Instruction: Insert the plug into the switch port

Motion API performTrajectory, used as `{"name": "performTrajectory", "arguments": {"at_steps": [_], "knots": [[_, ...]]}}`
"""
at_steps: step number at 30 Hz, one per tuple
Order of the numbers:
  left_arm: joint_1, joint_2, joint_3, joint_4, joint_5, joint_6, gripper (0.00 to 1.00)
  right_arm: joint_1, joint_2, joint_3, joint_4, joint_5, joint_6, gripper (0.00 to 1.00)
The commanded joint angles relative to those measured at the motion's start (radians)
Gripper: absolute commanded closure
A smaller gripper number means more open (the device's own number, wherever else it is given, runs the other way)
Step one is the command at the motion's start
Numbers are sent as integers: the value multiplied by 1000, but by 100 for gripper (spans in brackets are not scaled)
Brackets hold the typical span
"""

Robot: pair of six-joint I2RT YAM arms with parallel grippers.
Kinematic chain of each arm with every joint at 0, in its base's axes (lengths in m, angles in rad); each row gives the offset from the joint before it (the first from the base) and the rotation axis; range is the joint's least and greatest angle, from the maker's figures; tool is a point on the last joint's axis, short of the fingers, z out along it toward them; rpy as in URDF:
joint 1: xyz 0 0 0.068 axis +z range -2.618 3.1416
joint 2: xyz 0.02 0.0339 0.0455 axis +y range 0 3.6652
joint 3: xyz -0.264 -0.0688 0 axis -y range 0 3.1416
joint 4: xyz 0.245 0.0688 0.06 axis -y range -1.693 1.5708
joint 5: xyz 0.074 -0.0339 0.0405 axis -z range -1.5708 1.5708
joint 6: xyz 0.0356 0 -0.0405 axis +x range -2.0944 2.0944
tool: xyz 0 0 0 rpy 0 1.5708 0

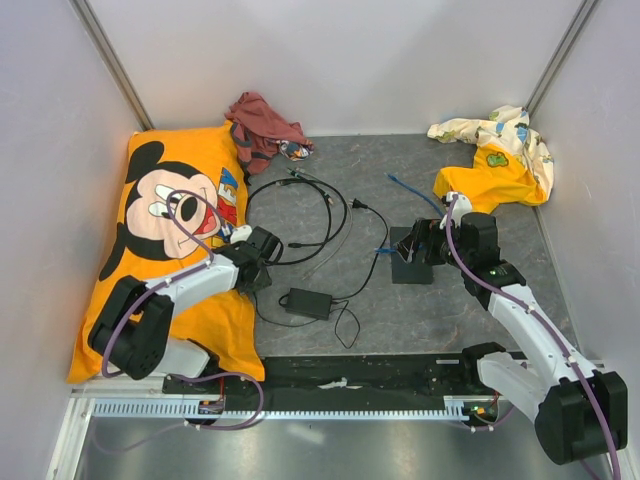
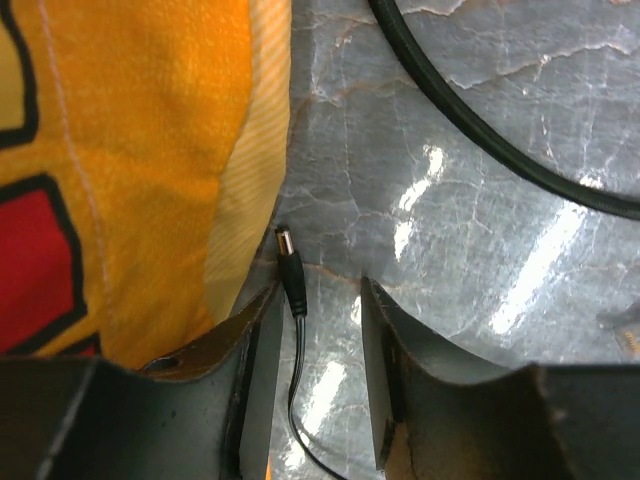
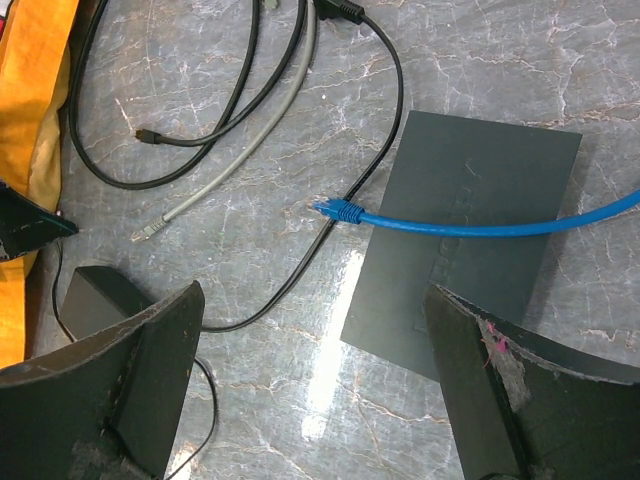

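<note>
The plug (image 2: pixel 290 265) is a small black barrel plug on a thin cord. It lies on the grey marble floor at the pillow's edge. My left gripper (image 2: pixel 318 300) straddles it, jaws apart, with the plug close against the left finger (image 2: pixel 262 340) and a gap to the right one. The switch (image 3: pixel 470 200) is a flat matte-black box. Its port does not show from above. My right gripper (image 3: pixel 312 300) hovers open over the box with nothing between its fingers.
A blue network cable (image 3: pixel 480 228) lies across the switch. The black adapter brick (image 1: pixel 308 302) sits mid-floor with looped black cords (image 1: pixel 310 215) behind it. An orange Mickey pillow (image 1: pixel 170 230) fills the left. Crumpled cloths lie at the back, reddish (image 1: pixel 262 125) and yellow (image 1: pixel 500 155).
</note>
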Motion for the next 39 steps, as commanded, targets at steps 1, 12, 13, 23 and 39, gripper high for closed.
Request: {"name": "performTrajectory", "arguments": {"at_steps": [1, 12, 13, 23, 39], "knots": [[9, 9, -20, 49, 0, -52, 57, 7, -18, -3, 45, -12, -11, 2], [32, 37, -51, 89, -24, -29, 78, 11, 5, -11, 50, 31, 7, 2], [32, 37, -51, 89, -24, -26, 82, 9, 12, -8, 42, 49, 13, 2], [34, -185, 92, -6, 16, 132, 98, 6, 137, 81, -57, 507, 217, 2], [32, -189, 417, -13, 376, 723, 99, -66, 529, 161, 189, 489, 530, 2]]}}
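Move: The black barrel plug lies almost between the left fingertips, about 1 cm ahead, 1 cm left and 1 cm below. From this hand the black adapter is about 13 cm right and 4 cm back, the grey cable's plug 13 cm right and 3 cm ahead. For the right hand, the blue cable's bend lies roughly 11 cm ahead, 10 cm right and 14 cm below; the switch is some 3 cm ahead, 5 cm right, 13 cm below. Ease the left gripper barely forward, shut its fingers on the barrel plug and pinch it, then lift about 20 cm, drifting forward and right while tipping the fingers up some 25 degrees and swinging clockwise. Meanwhile bring the open right gripper down, right and forward past the switch towards the blue cable's bend, turning it some 40 degrees clockwise and tipping it down. ##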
